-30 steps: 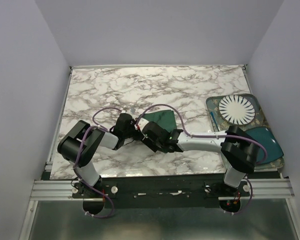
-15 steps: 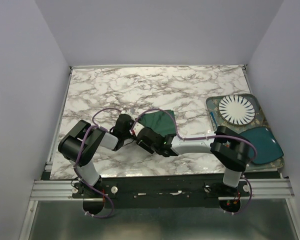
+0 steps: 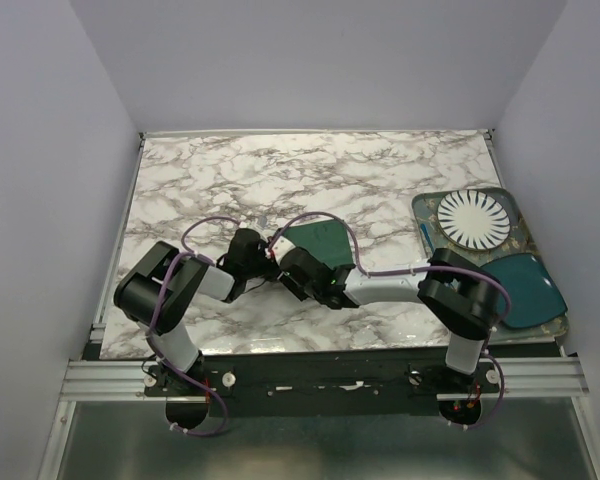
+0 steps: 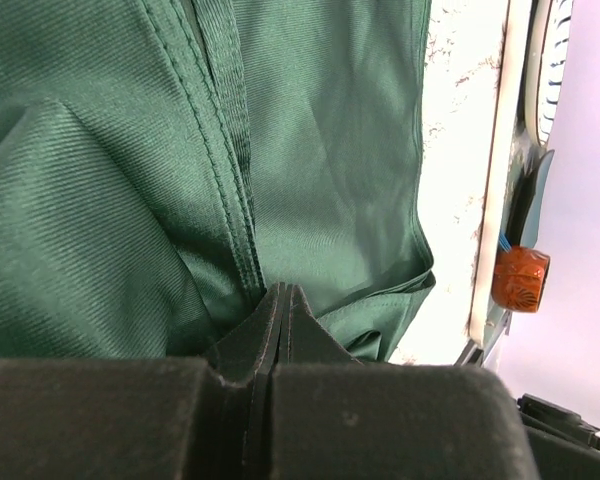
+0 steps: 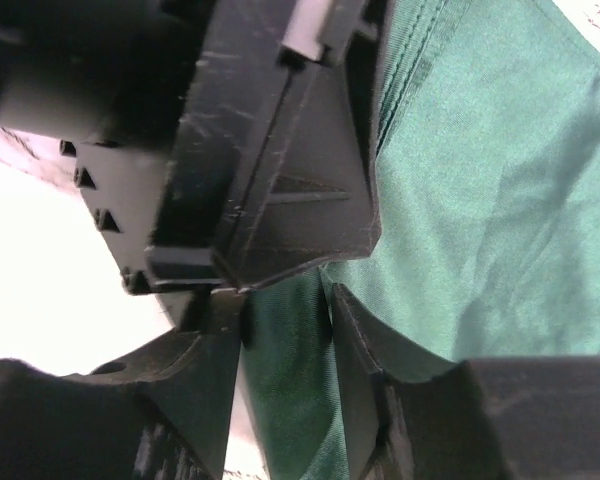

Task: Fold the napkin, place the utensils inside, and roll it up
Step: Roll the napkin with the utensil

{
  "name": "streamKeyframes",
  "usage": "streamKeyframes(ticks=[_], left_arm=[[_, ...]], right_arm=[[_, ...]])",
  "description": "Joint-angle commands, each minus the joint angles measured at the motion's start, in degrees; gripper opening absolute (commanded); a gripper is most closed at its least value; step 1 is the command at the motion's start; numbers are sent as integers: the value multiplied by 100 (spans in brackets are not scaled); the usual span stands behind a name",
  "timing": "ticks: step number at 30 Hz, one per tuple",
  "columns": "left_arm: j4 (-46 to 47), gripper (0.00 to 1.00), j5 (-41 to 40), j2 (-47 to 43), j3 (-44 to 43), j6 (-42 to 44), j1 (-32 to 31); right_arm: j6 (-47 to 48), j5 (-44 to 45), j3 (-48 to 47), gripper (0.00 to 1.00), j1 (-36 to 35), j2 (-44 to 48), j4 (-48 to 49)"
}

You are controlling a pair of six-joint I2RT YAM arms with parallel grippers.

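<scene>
The dark green napkin (image 3: 323,240) lies bunched on the marble table, just right of the two grippers, which meet at its near left corner. My left gripper (image 3: 270,253) is shut on a stitched hem of the napkin (image 4: 330,150), which runs straight into its closed tips (image 4: 283,290). My right gripper (image 3: 288,262) sits right beside it. Its fingers stand apart with a fold of the napkin (image 5: 480,200) in the gap (image 5: 285,300), and the left gripper's black body is just above them. The utensils are out of view.
A patterned tray (image 3: 423,212) at the right edge holds a white ribbed plate (image 3: 473,220) and a thin blue stick (image 3: 423,238). A teal oval dish (image 3: 533,290) lies nearer, partly behind the right arm's elbow. A small orange-brown object (image 4: 521,279) shows by the tray edge.
The right arm has shifted slightly left and its gripper is still beside the left gripper at the napkin's corner. Its fingers have narrowed. The napkin has hardly changed.
</scene>
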State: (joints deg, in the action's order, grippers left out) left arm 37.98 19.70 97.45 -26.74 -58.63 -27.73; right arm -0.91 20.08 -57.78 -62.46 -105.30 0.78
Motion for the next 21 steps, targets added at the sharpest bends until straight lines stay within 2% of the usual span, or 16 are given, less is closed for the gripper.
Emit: streamKeyframes(ticks=[1, 6, 8, 9, 11, 12, 15, 17, 21], left_arm=[[-1565, 0, -494, 196, 363, 458, 83], [-1828, 2, -450, -189, 222, 633, 118], [-2178, 9, -485, -436, 47, 747, 179], [-2320, 20, -520, -733, -23, 861, 215], [-2731, 32, -607, -1068, -269, 993, 337], [-2873, 41, -608, -1357, -366, 1064, 408], [-3401, 53, -617, -1754, -726, 1292, 784], [-3787, 55, -634, -2045, -973, 1503, 961], [-4429, 59, -547, -2406, -1166, 1732, 1269]], right_arm=[[-103, -21, 346, 37, 225, -456, -394], [-138, -451, 381, 22, 287, -571, -280], [-138, -715, 408, 17, 330, -519, -245], [-138, -846, 408, 15, 357, -483, -192], [-173, -1338, 399, 12, 497, -422, -183], [-190, -1548, 390, 11, 567, -404, -131], [-357, -2506, 329, 6, 857, -448, -122], [-550, -3148, 232, 1, 1111, -553, -122], [-884, -4035, 258, 1, 1481, -615, 237]])
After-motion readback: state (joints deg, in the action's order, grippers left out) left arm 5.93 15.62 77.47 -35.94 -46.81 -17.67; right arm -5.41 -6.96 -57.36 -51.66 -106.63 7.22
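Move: The right hand's half-open fingers straddle the napkin roll; the part they will close on lies about 1 cm to their left, 1 cm lower, level fore and aft. The napkin's flat part centres some 9 cm ahead and 5 cm right of that hand. From the left hand, shut on the cloth, that roll part is roughly 4 cm back and 4 cm right, 1 cm lower. Right fingers close on the napkin roll and tip downward while the left opens, withdrawing some 10 cm left-up. ##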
